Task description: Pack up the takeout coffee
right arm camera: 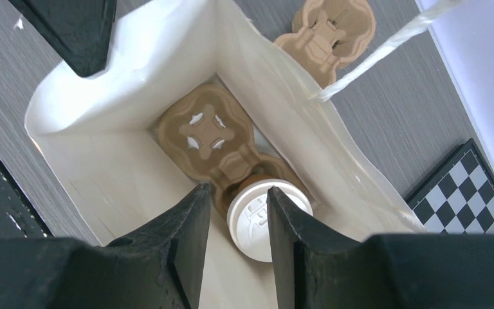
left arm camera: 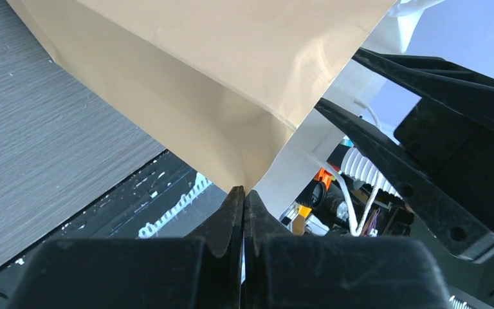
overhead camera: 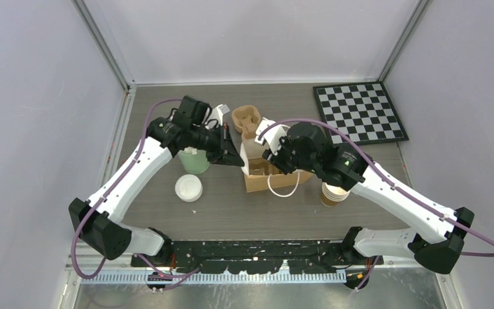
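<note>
A brown paper bag [overhead camera: 262, 183] with a white lining stands open at the table's middle. Inside it, in the right wrist view, lies a brown pulp cup carrier [right arm camera: 199, 132]. The takeout coffee [right arm camera: 252, 215], with its white lid on, sits in the carrier's nearer slot. My right gripper [right arm camera: 238, 193] hangs open over the bag's mouth, its fingers above the lid with nothing between them. My left gripper [left arm camera: 244, 192] is shut on the bag's [left arm camera: 219, 71] upper edge and holds it up. From above, my left gripper [overhead camera: 237, 159] and right gripper [overhead camera: 272, 158] flank the bag's mouth.
A stack of lidless brown cups [overhead camera: 333, 193] stands right of the bag under my right arm. Loose white lids [overhead camera: 188, 188] and a green cup [overhead camera: 193, 161] lie left. A second carrier [overhead camera: 246, 120] is behind the bag, a checkerboard [overhead camera: 360, 112] at the back right.
</note>
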### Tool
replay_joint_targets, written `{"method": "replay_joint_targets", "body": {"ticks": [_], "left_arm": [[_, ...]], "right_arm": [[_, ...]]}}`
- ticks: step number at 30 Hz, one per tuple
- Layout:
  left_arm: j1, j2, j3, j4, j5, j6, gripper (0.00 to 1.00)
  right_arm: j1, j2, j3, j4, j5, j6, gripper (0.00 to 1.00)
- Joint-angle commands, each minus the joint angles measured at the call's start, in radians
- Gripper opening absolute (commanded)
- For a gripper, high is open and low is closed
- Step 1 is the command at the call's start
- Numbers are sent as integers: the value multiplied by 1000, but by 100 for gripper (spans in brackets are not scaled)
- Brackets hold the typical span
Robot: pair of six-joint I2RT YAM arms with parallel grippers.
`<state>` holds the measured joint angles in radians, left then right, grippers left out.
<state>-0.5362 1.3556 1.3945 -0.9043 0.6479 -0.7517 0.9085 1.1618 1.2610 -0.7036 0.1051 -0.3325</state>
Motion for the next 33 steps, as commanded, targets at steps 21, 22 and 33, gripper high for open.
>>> {"method": "replay_joint_targets", "body": {"ticks": [21, 22, 33], "left_arm": [[42, 110, 186, -79, -83, 55, 17], [43, 113, 196, -81, -90, 58, 20], [66, 127, 387, -170, -246, 98, 50]], "right_arm": [[-11, -62, 156, 147, 10, 184, 44], [-12, -66, 159, 150, 15, 193, 45], [-10, -116, 186, 160, 128, 374, 75]]}}
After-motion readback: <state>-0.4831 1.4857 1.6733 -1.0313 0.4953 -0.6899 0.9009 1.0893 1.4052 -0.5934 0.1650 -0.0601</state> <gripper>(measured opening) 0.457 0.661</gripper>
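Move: The left hand has the paper bag pinched at its left rim; the bag's middle lies about 11 cm to its right, 3 cm ahead and 13 cm below. It lies about 2 cm ahead of the right hand and 13 cm below, and the lidded coffee inside sits roughly 4 cm ahead, 3 cm right and 17 cm down from that hand. From the left hand, the spare carrier is some 21 cm ahead, 4 cm right; the straw cup 8 cm ahead, 15 cm left, both 20-25 cm lower. Forward goes the left hand, about 5 cm, first with its pinch kept on the bag's left rim, carrying that rim away from the robot; then its fingers open, let go of the paper, and it begins to rise. Meanwhile the empty right hand climbs some 10 cm from the bag's mouth, rolling about 25 degrees so its left side lifts, and spreads its half-open fingers wider near the end. ##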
